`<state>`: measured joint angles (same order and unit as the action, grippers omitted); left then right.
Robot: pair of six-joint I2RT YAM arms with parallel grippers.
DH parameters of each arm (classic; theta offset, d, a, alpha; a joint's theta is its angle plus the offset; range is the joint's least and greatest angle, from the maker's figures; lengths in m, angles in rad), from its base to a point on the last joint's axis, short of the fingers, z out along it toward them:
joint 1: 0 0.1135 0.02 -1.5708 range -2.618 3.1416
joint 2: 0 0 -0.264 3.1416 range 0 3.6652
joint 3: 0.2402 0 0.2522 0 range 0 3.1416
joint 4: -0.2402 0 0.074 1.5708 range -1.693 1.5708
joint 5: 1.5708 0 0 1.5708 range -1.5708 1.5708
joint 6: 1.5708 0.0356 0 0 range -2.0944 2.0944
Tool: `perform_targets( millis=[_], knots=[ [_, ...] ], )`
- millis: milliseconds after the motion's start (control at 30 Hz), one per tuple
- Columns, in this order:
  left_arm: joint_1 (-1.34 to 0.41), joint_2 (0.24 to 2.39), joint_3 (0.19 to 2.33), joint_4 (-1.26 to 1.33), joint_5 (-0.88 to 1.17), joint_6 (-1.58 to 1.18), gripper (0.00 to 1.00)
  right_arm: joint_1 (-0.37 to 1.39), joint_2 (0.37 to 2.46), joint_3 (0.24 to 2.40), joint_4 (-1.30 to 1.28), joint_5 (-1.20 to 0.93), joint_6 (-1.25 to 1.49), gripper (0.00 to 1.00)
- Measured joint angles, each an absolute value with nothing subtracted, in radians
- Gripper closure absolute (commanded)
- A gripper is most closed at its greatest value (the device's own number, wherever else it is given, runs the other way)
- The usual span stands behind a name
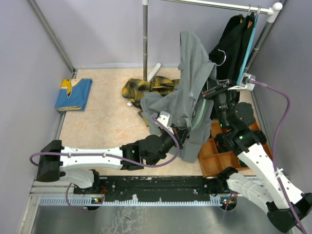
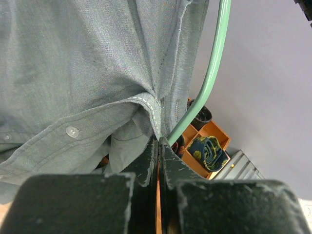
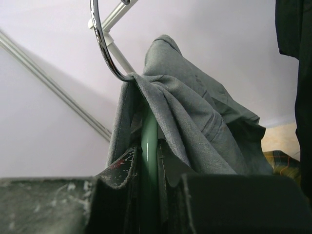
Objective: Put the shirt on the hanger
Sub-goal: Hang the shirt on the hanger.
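Observation:
A grey button-up shirt hangs draped over a pale green hanger held up in mid-air near the table's right side. My right gripper is shut on the hanger bar, with the shirt folded over it and the metal hook rising above. My left gripper is shut on a seam fold of the shirt low down, next to the green hanger arm. In the overhead view the left gripper sits in front of the shirt's lower part.
A clothes rail crosses the top, its pole in the middle, dark garments hanging at right. A plaid shirt and blue cloth lie on the table. An orange divided tray holds rolled ties.

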<state>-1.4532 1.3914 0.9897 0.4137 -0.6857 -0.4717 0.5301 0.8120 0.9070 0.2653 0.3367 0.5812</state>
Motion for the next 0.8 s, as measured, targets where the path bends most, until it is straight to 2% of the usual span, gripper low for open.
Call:
perform_targets(
  millis=[267,433,533,800],
  knots=[
    [-1.454,1.386,1.004,0.366,-0.69,-0.467,0.98,0.53,0.81,0.889,0.301,0.291,0.577,1.0],
    [-1.467,1.364,1.004,0.329,-0.665,-0.463,0.75,0.53,0.801,0.886,0.315,0.219,0.579,1.0],
    [-1.513,1.341,1.004,0.282,-0.606,-0.455,0.57,0.524,0.783,0.862,0.391,0.207,0.576,1.0],
    [-1.538,1.241,1.004,0.155,-0.567,-0.414,0.39,0.522,0.672,0.779,0.485,0.125,0.566,1.0]
  ],
)
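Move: The left fingers are shut on the grey shirt's front edge, right at the hand point; the green hanger's lower corner is about 1 cm ahead and 2 cm to the right, level with them. The compartment tray lies some 5 cm ahead, 17 cm right and 28 cm below. The right hand already grips the hanger's arm at its own hand point; the hook is about 10 cm ahead, 5 cm right and 10 cm higher. Back towards its base by about 5 cm comes the left hand, after nearly holding still with its pinch on the shirt edge; its fingers open to about half, let go of the cloth and swing some 10 degrees clockwise. The right hand keeps its grip on the hanger, shifts slightly left, then draws it about 5 cm back and 3 cm up, tipping the fingertips upward. ##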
